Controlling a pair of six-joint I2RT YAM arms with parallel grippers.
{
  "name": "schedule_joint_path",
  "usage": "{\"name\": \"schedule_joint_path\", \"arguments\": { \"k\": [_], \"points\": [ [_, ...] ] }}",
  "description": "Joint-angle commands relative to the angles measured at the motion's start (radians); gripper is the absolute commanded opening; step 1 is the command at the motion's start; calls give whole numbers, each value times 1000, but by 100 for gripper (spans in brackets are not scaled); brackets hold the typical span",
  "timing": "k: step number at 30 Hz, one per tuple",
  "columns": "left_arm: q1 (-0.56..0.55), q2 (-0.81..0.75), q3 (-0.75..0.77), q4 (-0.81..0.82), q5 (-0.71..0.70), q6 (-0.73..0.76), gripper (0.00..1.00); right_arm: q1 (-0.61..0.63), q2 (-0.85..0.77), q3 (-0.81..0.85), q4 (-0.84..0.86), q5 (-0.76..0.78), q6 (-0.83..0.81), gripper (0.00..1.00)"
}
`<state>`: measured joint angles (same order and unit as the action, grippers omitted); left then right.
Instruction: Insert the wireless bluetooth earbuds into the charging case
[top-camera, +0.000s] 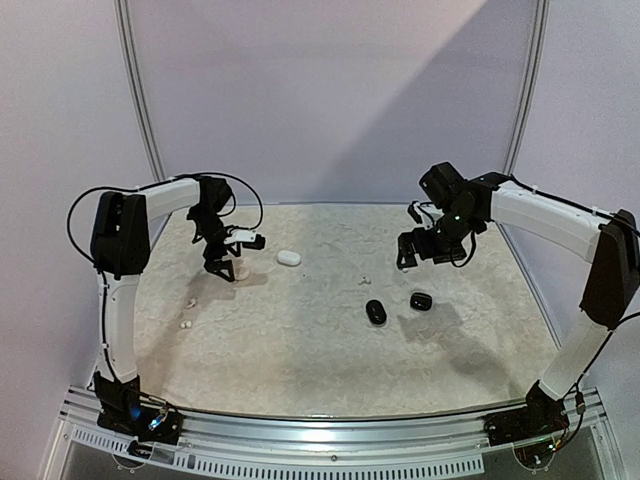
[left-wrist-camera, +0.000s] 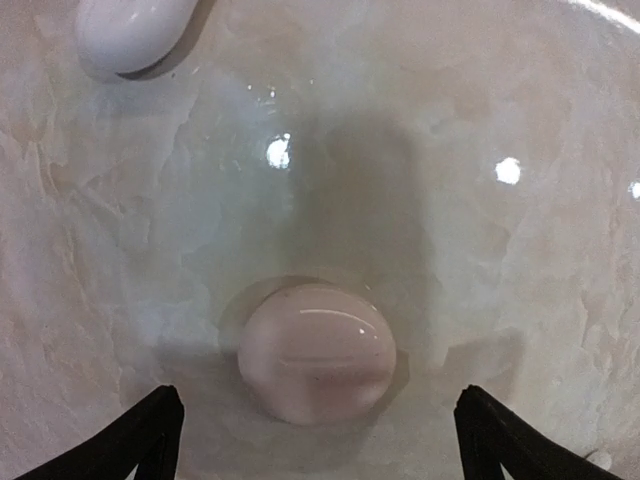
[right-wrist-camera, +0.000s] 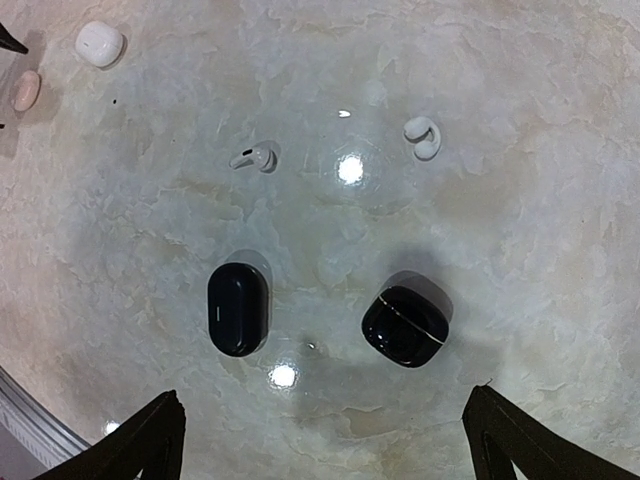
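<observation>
A pale pink oval case (left-wrist-camera: 316, 350) lies shut on the table just ahead of my left gripper (left-wrist-camera: 320, 450), whose jaws stand open on either side of it without touching it. A white case (left-wrist-camera: 130, 30) lies further off. My right gripper (right-wrist-camera: 325, 440) hangs open above two shut black cases (right-wrist-camera: 238, 308) (right-wrist-camera: 405, 325). Two white earbuds (right-wrist-camera: 253, 158) (right-wrist-camera: 422, 137) lie loose beyond them. From above, the left gripper (top-camera: 226, 268) is at the back left by the pink case (top-camera: 241, 270), and the right gripper (top-camera: 420, 255) is at the back right.
Two more small white earbuds (top-camera: 190, 303) (top-camera: 184, 323) lie near the table's left side. The white case (top-camera: 289, 258) sits at the back middle. The black cases (top-camera: 375, 312) (top-camera: 421, 300) lie right of centre. A flat wall backs the marbled table (top-camera: 300, 370).
</observation>
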<state>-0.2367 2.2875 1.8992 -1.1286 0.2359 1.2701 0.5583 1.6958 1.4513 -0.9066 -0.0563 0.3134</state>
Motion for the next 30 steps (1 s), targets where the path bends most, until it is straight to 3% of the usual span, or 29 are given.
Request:
{"name": "schedule_joint_path", "arguments": {
  "k": [1,5,11,20,23,30],
  "points": [
    [-39,37,14,84,-50,-29,94,22,30,21,-4,9,7,99],
    [-54,58,20,65,-57,-46,81,30,45,26,-18,10,5,99],
    [-59,66,20,-32,-68,-34,53,32,31,20,-24,19,3,99],
    [-58,46,-44,-40,-102,-116,46,34,-10,1,-13,22,15,99],
    [-61,6,-120,40,-132,-256,44,38,-34,-27,-8,26,26,99],
    [-143,-172,-406,160,-110,-755,44,58,-100,-79,18,35,57,99]
  ]
}}
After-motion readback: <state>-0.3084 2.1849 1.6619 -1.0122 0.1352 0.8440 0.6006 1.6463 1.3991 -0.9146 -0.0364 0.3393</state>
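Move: The pink charging case lies almost under my open left fingers, about 2 cm lower, a centimetre to their right and level fore and aft. The white case is some 14 cm right of the pink one and 5 cm farther out; the nearest white earbuds are roughly 12 cm to its left and 9 cm back. From my right hand the pink case is about 52 cm left, 9 cm ahead and 13 cm down. I sink my left hand the last 2 cm over the pink case, easing slightly right, and close the fingers from wide open to about half, until they pinch its two sides. Keeping that grip at the same low height, I draw back towards my base about 3 cm, quickest at the end, turning the wrist some 20 degrees counter-clockwise. My empty right hand, still open, edges back about 2 cm. ##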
